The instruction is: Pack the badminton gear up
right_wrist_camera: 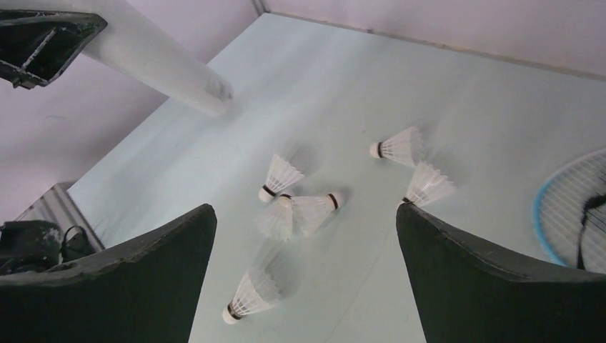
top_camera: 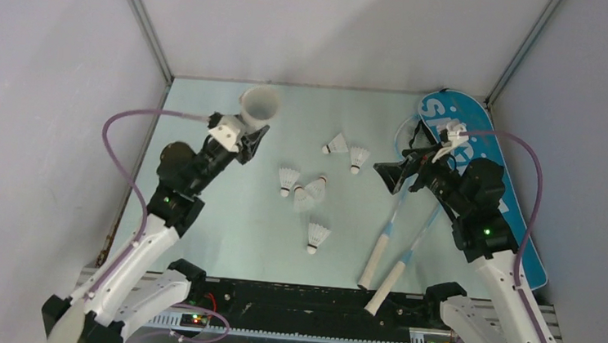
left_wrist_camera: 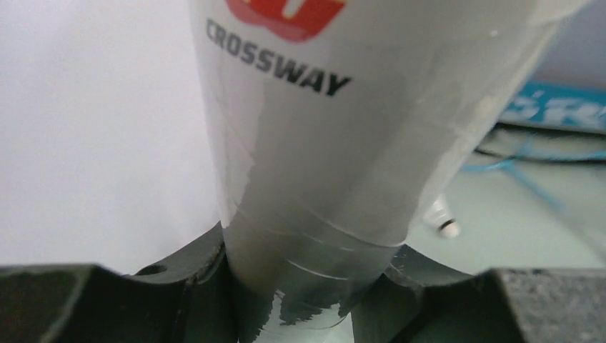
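The long white tube (top_camera: 258,106) stands upright at the back left, its open mouth up. My left gripper (top_camera: 247,139) is shut on its upper part; the left wrist view shows the tube (left_wrist_camera: 321,143), printed "CROSSWAY", filling the gap of that gripper (left_wrist_camera: 307,250). Several white feather shuttlecocks (top_camera: 313,190) lie scattered mid-table. My right gripper (top_camera: 393,177) hangs open above the table, with nothing between its fingers; through this gripper (right_wrist_camera: 304,214) I see the shuttlecocks (right_wrist_camera: 250,294) below. Two rackets (top_camera: 377,261) lie right of centre, handles toward me. The blue bag (top_camera: 491,153) lies at the far right.
Grey walls close in the table on the left, back and right. The right arm sits over the racket shafts and the bag's left edge. A racket head (right_wrist_camera: 572,207) with blue rim lies at the right of the right wrist view.
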`<state>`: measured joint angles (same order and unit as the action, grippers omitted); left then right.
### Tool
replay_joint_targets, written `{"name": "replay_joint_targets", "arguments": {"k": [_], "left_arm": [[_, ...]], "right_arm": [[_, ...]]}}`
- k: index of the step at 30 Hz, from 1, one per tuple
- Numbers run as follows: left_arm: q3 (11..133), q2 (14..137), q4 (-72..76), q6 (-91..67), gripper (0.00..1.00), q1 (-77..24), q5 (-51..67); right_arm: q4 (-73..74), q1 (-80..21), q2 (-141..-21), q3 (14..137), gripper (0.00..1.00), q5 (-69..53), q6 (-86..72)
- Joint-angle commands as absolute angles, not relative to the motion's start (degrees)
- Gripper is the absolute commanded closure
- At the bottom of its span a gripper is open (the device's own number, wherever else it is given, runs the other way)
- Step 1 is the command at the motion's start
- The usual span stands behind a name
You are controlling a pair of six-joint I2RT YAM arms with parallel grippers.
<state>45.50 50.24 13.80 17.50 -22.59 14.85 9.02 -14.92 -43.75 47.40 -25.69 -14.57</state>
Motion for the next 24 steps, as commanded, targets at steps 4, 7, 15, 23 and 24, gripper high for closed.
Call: {"name": "replay_joint_targets", "arguments": {"k": [4,7,15,23,24], "left_arm": [[35.3,40.3,22.5,-5.0,0.58,-23.1,12.0],[32.0,38.9,20.7,-8.0,0.58,-23.0,12.5],[28.8,41.0,13.0,-9.5,0.57,-23.6,17.2],[27.4,42.8,9.8,-2.1,0.53,-24.3,24.5],[26.6,42.9,10.2,-1.9,0.52,-24.4,25.0]], "right_arm": [[-5.4,-15.3,-46.9,47.3,0.0,-40.5,-16.2],[-8.6,-16.4,-48.3,48.0,0.0,-43.6,-16.7],[-3.4,-24.9,-57.1,58.2,0.0,-45.1,-5.4],[4.2,-30.2,-61.0,66.2,0.0,-55.7,11.9],[4.2,-30.9,-61.2,66.6,0.0,-56.2,13.7]]}}
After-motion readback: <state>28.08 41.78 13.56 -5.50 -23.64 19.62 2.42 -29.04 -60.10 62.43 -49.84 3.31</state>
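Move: The left hand already grips the upright-leaning tube, its middle some 12 cm below the hand and 5 cm ahead. The tube's standing spot is about 35 cm below, 5 cm back and 2 cm right. The middle shuttlecocks lie about 13 cm right of that spot and 8 cm beyond it. For the right hand, the tube is some 35 cm left and 8 cm ahead; the far shuttlecocks lie about 20 cm ahead, 9 cm left, 28 cm down. Left lowers the held tube about 11 cm, tilting it upright; open right swings left and up towards it. ##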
